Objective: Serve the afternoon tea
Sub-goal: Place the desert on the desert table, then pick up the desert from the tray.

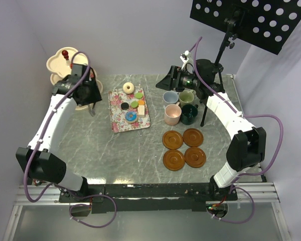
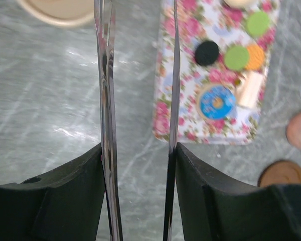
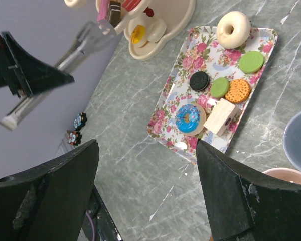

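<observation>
My left gripper (image 1: pixel 89 100) is shut on the metal tongs (image 2: pixel 106 100), whose two blades run up between its fingers with nothing between them in the left wrist view. It hovers beside the cream three-tier stand (image 1: pixel 60 63), left of the floral tray (image 1: pixel 118 123). On the tray lie toy cakes: a white donut (image 1: pixel 128 88), a blue donut (image 1: pixel 131 117), green macarons (image 1: pixel 138 94) and a black cookie (image 1: pixel 124 106). My right gripper (image 1: pixel 168 80) hangs open above the mugs: light blue (image 1: pixel 169 97), light green (image 1: pixel 186 96), pink (image 1: pixel 172 114), dark green (image 1: pixel 189 114). Several brown saucers (image 1: pixel 172 139) lie in front.
The stand's lower tier (image 3: pixel 160 30) holds a few small cakes. A black music stand (image 1: pixel 218 60) with a perforated desk stands at the back right. Grey walls close in the left and back sides of the marble table (image 1: pixel 90 145).
</observation>
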Controlling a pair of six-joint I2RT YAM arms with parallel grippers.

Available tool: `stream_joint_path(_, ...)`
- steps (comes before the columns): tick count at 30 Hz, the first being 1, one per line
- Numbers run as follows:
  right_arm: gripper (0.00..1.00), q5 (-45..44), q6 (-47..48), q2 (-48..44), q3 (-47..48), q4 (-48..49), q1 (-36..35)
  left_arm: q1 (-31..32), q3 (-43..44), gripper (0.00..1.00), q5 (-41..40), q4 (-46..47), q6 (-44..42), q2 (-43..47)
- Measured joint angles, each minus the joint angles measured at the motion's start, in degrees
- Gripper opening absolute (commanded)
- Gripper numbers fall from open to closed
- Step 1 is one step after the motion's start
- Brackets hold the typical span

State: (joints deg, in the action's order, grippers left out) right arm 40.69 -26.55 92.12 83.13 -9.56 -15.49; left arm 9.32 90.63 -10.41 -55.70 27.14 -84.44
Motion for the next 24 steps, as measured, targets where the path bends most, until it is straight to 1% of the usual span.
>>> stream_joint_path(6, 0.84, 0.0, 0.0, 0.0, 0.0, 0.0, 0.0, 6.1, -0.81, 0.58, 0.09, 0.31, 2.58, -0.13)
stream_joint_path(10, 0.84, -0.02, 0.0, 0.0, 0.0, 0.0, 0.0, 7.65, -1.18, 0.57, 1.92, 1.95, 3.58, -1.57)
stream_joint_path(13, 0.84, -0.04, 0.0, 0.0, 0.0, 0.0, 0.0, 8.11, -0.98, 0.57, 3.91, 2.73, 3.85, -5.66)
stream_joint_path(18, 0.84, -0.09, 0.24, 0.0, 0.0, -0.02, 0.0, 8.57, 1.33, 0.58, 5.92, 2.75, 3.43, -15.78)
stream_joint_path(24, 0.84, -0.11, 0.48, 0.0, 0.0, -0.09, 0.0, 9.46, 5.64, 0.59, 6.75, 2.29, 1.57, -22.82)
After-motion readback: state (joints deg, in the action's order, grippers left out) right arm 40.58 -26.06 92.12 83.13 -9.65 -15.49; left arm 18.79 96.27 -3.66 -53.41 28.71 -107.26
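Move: The black cookie on the tray is the likely goal of the left gripper's tongs, about 14 cm to that gripper's right, some 12 cm ahead and roughly 22 cm below. The green biscuit sits 5 cm right of the cookie and 1 cm farther out, the blue donut 3 cm right and 5 cm nearer, the plain donut 2 cm right and 9 cm farther. From the idle right hand, the cookie is about 18 cm left, 8 cm ahead and 28 cm below. Bring the left gripper, still holding the tongs, away from the tiered stand and down to the tray: swing right first, then sink steeply, about 11 cm down and 10 cm right in all, easing some 4 cm forward late on. Tip the fingers about 15 degrees further down, turn slightly clockwise, and keep the grip unchanged as the tong tips near the black cookie. ##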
